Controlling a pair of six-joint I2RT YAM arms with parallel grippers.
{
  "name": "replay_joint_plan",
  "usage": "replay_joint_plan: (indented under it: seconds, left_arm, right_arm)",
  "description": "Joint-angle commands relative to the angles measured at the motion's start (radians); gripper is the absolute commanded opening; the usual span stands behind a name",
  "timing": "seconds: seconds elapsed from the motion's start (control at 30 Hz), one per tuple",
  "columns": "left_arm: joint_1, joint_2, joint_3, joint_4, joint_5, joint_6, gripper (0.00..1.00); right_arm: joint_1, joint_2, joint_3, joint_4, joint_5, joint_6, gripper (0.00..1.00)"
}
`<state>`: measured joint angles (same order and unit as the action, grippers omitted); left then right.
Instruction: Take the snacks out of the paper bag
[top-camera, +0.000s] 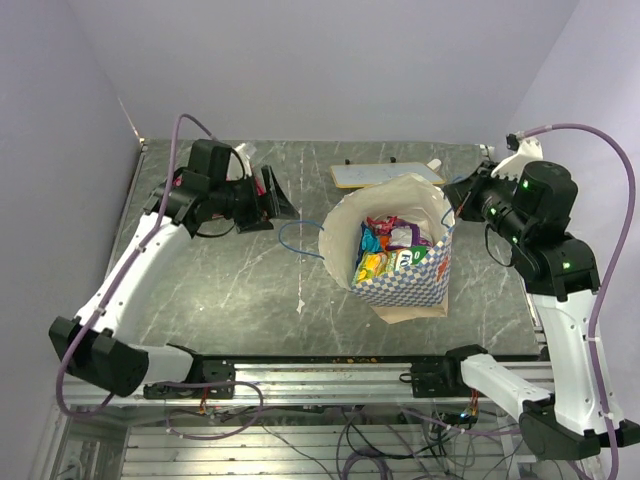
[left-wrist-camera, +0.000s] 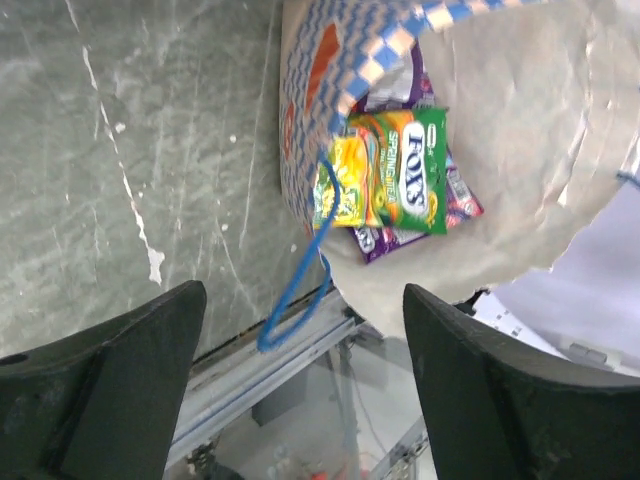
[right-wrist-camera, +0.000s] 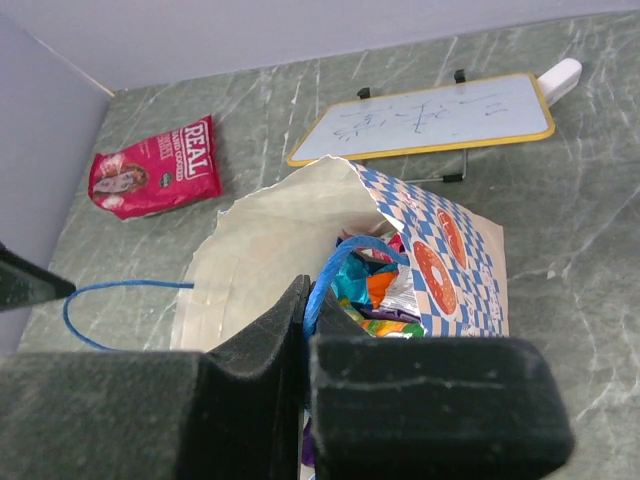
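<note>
The blue-and-white checkered paper bag (top-camera: 405, 285) stands open mid-table, cream inside (right-wrist-camera: 262, 240). Several snacks (top-camera: 392, 250) fill it; a green-yellow packet (left-wrist-camera: 400, 170) lies on top, with purple ones under it. One red-pink packet (right-wrist-camera: 155, 168) lies on the table at the far left, mostly hidden under my left gripper in the top view. My left gripper (top-camera: 278, 197) hangs open and empty left of the bag, its fingers (left-wrist-camera: 120, 380) wide apart. My right gripper (right-wrist-camera: 308, 320) is shut on the bag's blue cord handle (right-wrist-camera: 350, 262) at the bag's right rim (top-camera: 447, 215).
A small whiteboard (top-camera: 385, 175) on black feet stands just behind the bag. The bag's other blue handle (top-camera: 295, 240) loops out above the table towards the left arm. Grey walls close the left and back sides.
</note>
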<state>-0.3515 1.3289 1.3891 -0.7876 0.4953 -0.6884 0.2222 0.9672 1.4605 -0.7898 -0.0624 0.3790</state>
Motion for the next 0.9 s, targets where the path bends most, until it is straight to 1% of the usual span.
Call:
replay_joint_plan:
  seconds: [0.0, 0.07, 0.17, 0.2, 0.23, 0.27, 0.3, 0.33, 0.47, 0.57, 0.67, 0.73, 0.8, 0.87]
  left_arm:
    - [-0.080, -0.029, 0.001, -0.135, -0.112, 0.045, 0.82]
    - [-0.094, -0.010, 0.004, -0.144, -0.102, 0.057, 0.73]
    - [-0.123, -0.003, 0.001, -0.089, -0.076, 0.040, 0.70]
    - [-0.131, 0.008, 0.003, -0.080, -0.058, 0.039, 0.64]
    - [-0.137, 0.021, 0.008, -0.084, -0.043, 0.039, 0.50]
    - [-0.148, 0.035, 0.014, -0.082, -0.034, 0.036, 0.31]
    - [-0.160, 0.046, 0.022, -0.080, -0.026, 0.034, 0.14]
    - [-0.175, 0.056, 0.037, -0.076, -0.020, 0.035, 0.08]
    - [-0.235, 0.092, 0.097, -0.051, 0.019, 0.022, 0.07]
    - [-0.292, 0.113, 0.137, -0.014, 0.041, -0.010, 0.07]
    - [-0.358, 0.132, 0.176, 0.015, 0.044, -0.036, 0.07]
    - [-0.396, 0.138, 0.185, 0.050, 0.041, -0.058, 0.07]
    - [-0.437, 0.154, 0.218, 0.041, 0.011, -0.055, 0.07]
    - [-0.473, 0.179, 0.264, 0.013, -0.017, -0.036, 0.07]
  right_arm:
    - [0.003, -0.018, -0.020, 0.038, -0.005, 0.046, 0.00]
    - [0.003, -0.019, -0.015, 0.038, 0.006, 0.050, 0.00]
    - [0.002, -0.012, 0.005, 0.041, 0.026, 0.042, 0.00]
    - [0.003, -0.005, 0.014, 0.038, 0.032, 0.038, 0.00]
    - [0.003, 0.004, 0.028, 0.032, 0.043, 0.036, 0.00]
    - [0.002, 0.015, 0.047, 0.020, 0.059, 0.039, 0.00]
    - [0.003, 0.028, 0.063, 0.011, 0.072, 0.043, 0.00]
    - [0.003, 0.043, 0.080, 0.006, 0.089, 0.047, 0.00]
    - [0.002, 0.120, 0.162, -0.017, 0.194, 0.031, 0.00]
    - [0.003, 0.189, 0.252, -0.024, 0.323, -0.037, 0.00]
    - [0.001, 0.251, 0.359, -0.008, 0.393, -0.121, 0.00]
    - [0.001, 0.289, 0.430, 0.011, 0.412, -0.181, 0.00]
    - [0.001, 0.335, 0.498, 0.018, 0.401, -0.231, 0.00]
    - [0.001, 0.380, 0.556, 0.024, 0.318, -0.283, 0.00]
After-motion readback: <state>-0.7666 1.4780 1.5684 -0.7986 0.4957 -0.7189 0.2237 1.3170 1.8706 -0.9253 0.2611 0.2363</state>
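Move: The bag's near-left blue handle loop, the left hand's target, is about 5 cm back, 3 cm right and 3 cm below it. From that hand the paper bag's middle lies some 23 cm right, 6 cm back and 11 cm lower; the whiteboard 27 cm right and 15 cm ahead, the red packet 22 cm left and 13 cm ahead, both some 21 cm down. From the right hand, already gripping the other handle, the bag is about 8 cm left, 5 cm back and 20 cm lower; the left loop roughly 28 cm left, 4 cm back, 12 cm lower. Bring the left gripper back, a little right and down onto the loose blue loop and shut its wide-open fingers around the cord, then carry it right and back, rising slightly, about 12 cm right overall, while turning clockwise some 20 degrees. Keep the right grip and, once the left has closed, draw its handle forward about 7 cm, also right and up, turning clockwise. ##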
